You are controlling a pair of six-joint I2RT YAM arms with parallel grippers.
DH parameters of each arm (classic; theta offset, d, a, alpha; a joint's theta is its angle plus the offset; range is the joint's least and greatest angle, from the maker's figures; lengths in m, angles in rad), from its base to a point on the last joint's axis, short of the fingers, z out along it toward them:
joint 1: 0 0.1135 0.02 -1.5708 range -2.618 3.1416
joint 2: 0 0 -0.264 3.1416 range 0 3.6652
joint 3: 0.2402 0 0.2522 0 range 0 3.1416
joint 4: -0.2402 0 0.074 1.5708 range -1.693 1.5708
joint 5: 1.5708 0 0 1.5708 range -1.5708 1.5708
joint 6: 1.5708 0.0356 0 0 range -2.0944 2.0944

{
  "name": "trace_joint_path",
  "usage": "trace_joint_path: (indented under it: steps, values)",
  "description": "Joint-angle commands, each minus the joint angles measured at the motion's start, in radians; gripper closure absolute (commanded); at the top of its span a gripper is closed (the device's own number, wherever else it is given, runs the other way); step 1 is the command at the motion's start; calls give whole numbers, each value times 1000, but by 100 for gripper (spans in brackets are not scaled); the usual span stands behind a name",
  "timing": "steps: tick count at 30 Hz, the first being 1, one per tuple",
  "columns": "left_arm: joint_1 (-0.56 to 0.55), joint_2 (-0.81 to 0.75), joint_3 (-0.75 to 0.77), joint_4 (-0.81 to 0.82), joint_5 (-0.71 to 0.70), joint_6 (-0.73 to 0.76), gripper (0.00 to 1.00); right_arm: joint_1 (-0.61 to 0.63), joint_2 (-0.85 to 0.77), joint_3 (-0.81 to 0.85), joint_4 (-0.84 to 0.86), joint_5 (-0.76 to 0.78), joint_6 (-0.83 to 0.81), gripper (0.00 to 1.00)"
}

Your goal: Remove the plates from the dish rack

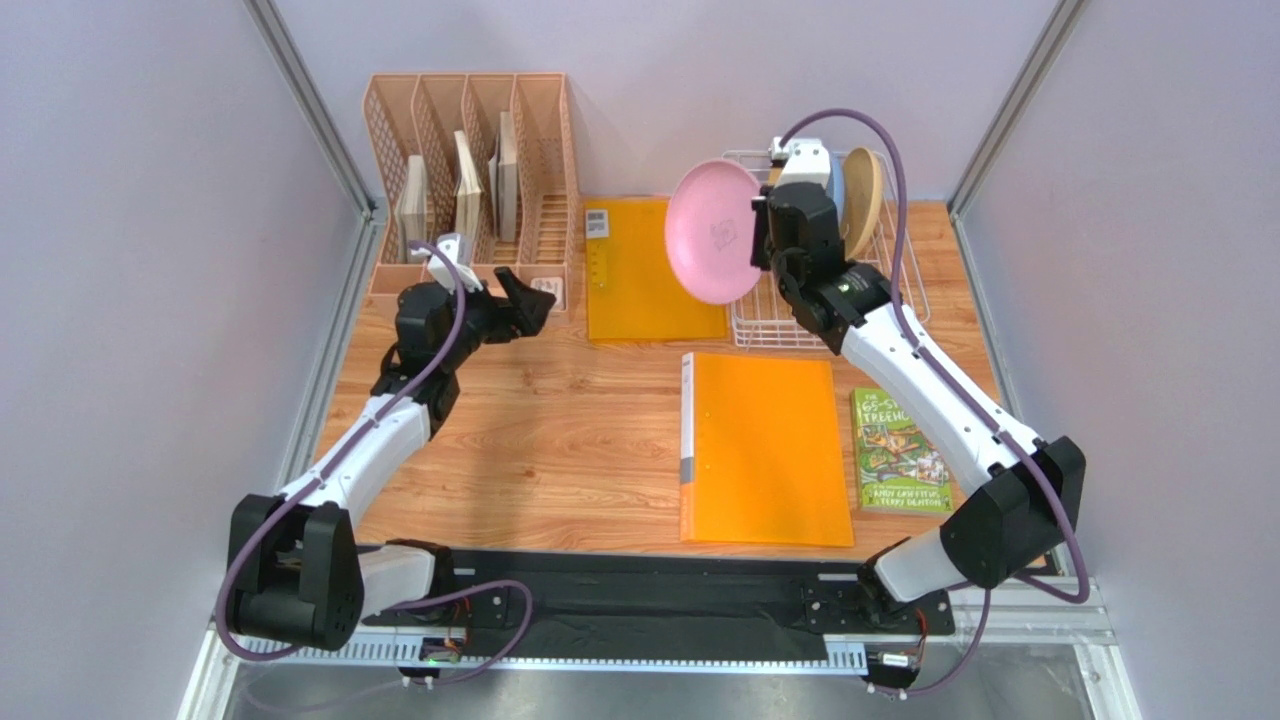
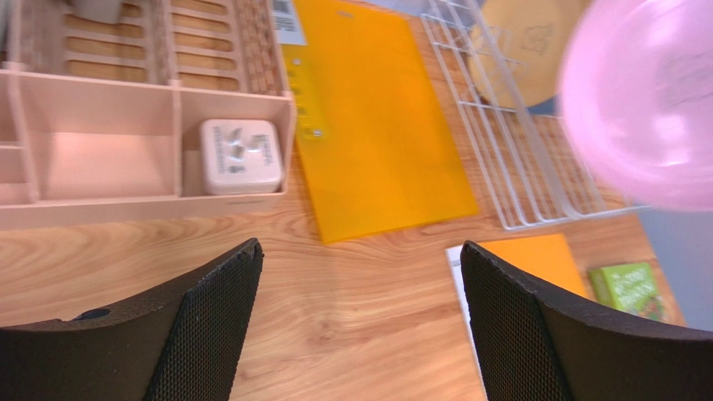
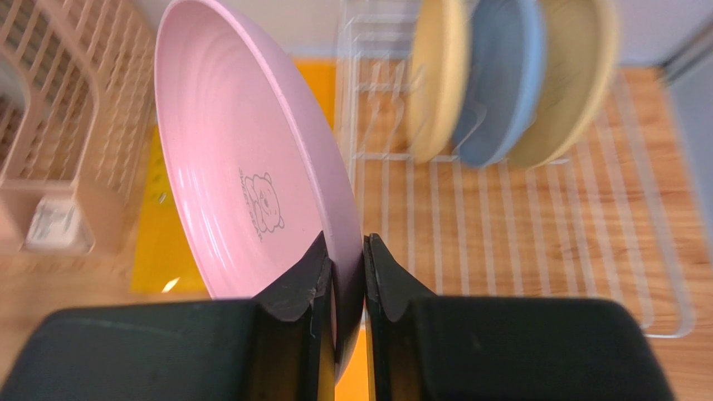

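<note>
My right gripper (image 1: 762, 228) (image 3: 348, 251) is shut on the rim of a pink plate (image 1: 714, 231) (image 3: 251, 159). It holds the plate on edge in the air, left of the white wire dish rack (image 1: 909, 270) (image 3: 586, 225). The pink plate also shows in the left wrist view (image 2: 648, 100). Three plates stand in the rack's far end: a tan one (image 3: 435, 75), a light blue one (image 3: 502, 79) and a beige one (image 3: 573, 75). My left gripper (image 1: 529, 300) (image 2: 360, 267) is open and empty above bare wood near the peach organizer.
A peach slotted organizer (image 1: 473, 173) with books stands at the back left; a white block (image 2: 240, 156) lies in its front tray. An orange folder (image 1: 649, 270) lies left of the rack, an orange binder (image 1: 766, 450) in the middle, a green book (image 1: 899, 450) to the right.
</note>
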Motion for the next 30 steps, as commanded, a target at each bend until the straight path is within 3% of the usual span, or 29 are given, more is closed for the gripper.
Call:
trace_joint_path:
  steps: [1, 7, 21, 24, 25, 28, 30]
  values:
    - [-43, -7, -17, 148, 62, -90, 7, 4, -20, -107, 25, -306, 171, 100]
    - [-74, 7, -57, 210, 45, -156, 9, 4, -27, -180, 137, -548, 240, 100]
    - [-86, 43, -98, 356, 87, -225, 12, 5, 61, -167, 212, -840, 326, 100]
    - [-94, 59, -90, 351, 99, -219, 40, 5, 66, -167, 226, -885, 333, 100]
    - [-95, 63, -92, 345, 94, -217, 64, 5, 64, -168, 225, -891, 335, 100]
    - [-95, 64, -95, 299, 84, -203, 100, 5, 61, -167, 220, -908, 332, 100]
    - [-95, 61, -92, 276, 81, -190, 100, 5, 66, -160, 218, -923, 332, 100]
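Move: The pink plate, already gripped by the right hand, has its middle about 27 cm to the left hand's right, 8 cm ahead and 6 cm higher. From the right hand, the left gripper it is being taken to lies some 33 cm left, 4 cm back and 10 cm lower. The white charger sits about 9 cm ahead of the left hand, 1 cm right and 18 cm below; the far orange folder about 13 cm ahead, 18 cm right and 20 cm below. The left fingers, wide open at first, close at the end and pinch the near rim of the pink plate, after the left hand has eased about 5 cm to its right with a slight roll. The right hand keeps its grip on the opposite rim and brings the plate over from the dish rack, first dropping, then swinging left: some 14 cm left, 9 cm down and 6 cm back, turning about 50 degrees, partly counter-clockwise. ##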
